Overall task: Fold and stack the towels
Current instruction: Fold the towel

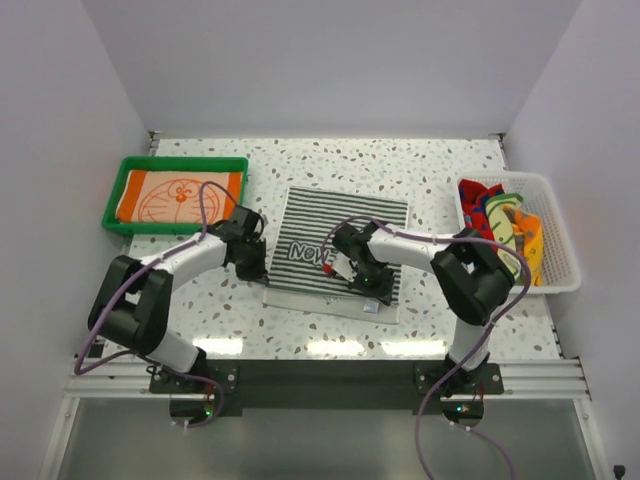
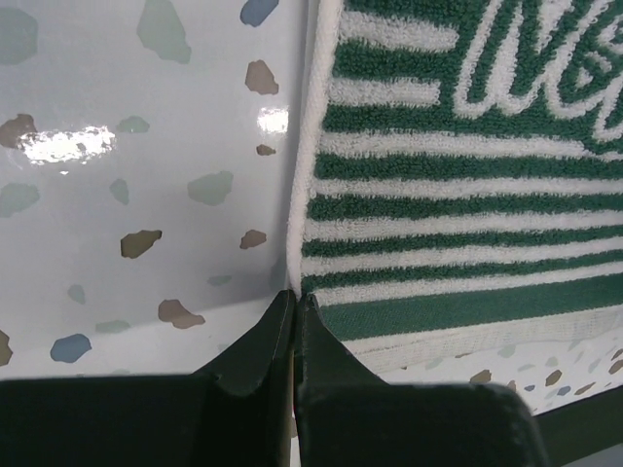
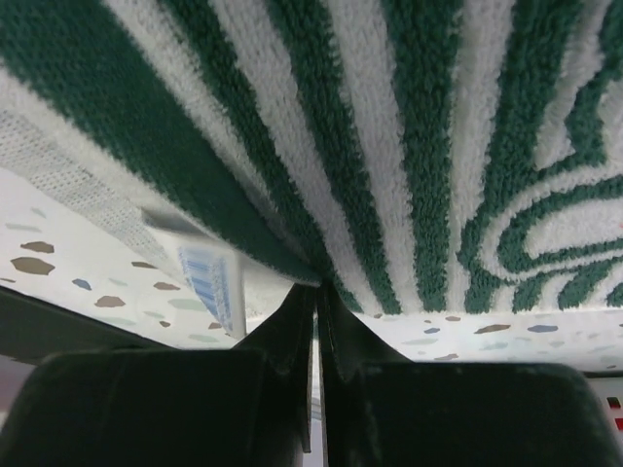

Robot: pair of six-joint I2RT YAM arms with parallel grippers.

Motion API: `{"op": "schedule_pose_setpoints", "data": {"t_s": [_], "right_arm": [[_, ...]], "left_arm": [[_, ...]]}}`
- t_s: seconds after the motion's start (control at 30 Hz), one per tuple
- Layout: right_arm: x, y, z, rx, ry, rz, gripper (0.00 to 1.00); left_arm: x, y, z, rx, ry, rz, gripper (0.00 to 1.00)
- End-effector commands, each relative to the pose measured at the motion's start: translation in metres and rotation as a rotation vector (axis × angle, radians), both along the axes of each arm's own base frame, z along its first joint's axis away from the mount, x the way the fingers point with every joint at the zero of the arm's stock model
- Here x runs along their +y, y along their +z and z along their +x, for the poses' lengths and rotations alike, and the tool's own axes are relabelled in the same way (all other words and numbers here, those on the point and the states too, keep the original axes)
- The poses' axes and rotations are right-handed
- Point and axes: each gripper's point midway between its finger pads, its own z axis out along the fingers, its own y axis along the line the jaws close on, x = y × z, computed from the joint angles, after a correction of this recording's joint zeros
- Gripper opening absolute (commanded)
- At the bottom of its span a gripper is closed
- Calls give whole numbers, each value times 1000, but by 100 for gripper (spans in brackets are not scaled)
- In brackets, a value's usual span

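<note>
A dark-and-white striped towel (image 1: 340,235) lies spread in the middle of the table. My left gripper (image 1: 255,265) is at its near-left edge. In the left wrist view the left gripper (image 2: 294,300) is shut, with the white hem of the striped towel (image 2: 467,195) running into its tips. My right gripper (image 1: 362,278) is over the towel's near-right part. Its wrist view shows the right gripper (image 3: 316,292) shut on a raised fold of the striped towel (image 3: 389,146), with a white label (image 3: 209,277) hanging beneath. An orange towel with a cartoon drawing (image 1: 180,195) lies flat in the tray.
The green plastic tray (image 1: 180,162) stands at the back left. A white mesh basket (image 1: 560,230) at the right edge holds several crumpled coloured towels (image 1: 505,225). White walls close in the table on three sides.
</note>
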Motion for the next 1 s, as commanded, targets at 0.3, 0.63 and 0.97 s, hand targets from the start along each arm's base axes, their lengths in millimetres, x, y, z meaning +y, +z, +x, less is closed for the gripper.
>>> {"op": "schedule_pose_setpoints", "data": {"t_s": [0.3, 0.63, 0.97], "right_arm": [[-12, -30, 48, -85, -7, -50, 0], [-3, -10, 114, -209, -53, -2, 0], [-12, 40, 121, -333, -70, -4, 0]], "left_arm": [[8, -16, 50, -63, 85, 75, 0], [5, 1, 122, -141, 113, 33, 0], [0, 43, 121, -207, 119, -20, 0]]}}
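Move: The pinched upper near edge heads towards the towel's far edge. From the left hand, the far left corner lies about 27 cm ahead and 4 cm right, roughly 1 cm below; the NOW lettering is 9 cm ahead, 12 cm right. From the right hand, the far right corner lies some 26 cm ahead and 9 cm right, the white tag about 2 cm back and 4 cm left, both about 1 cm lower. Forward together, close above the table, both hands drag the folded towel by its upper near edge, still pinched near its two ends. They first ease down a touch, speed up to cover about 10 cm, then slow with a slight lift; fingers stay shut, and the right hand's tips swing outward some 10 degrees. ##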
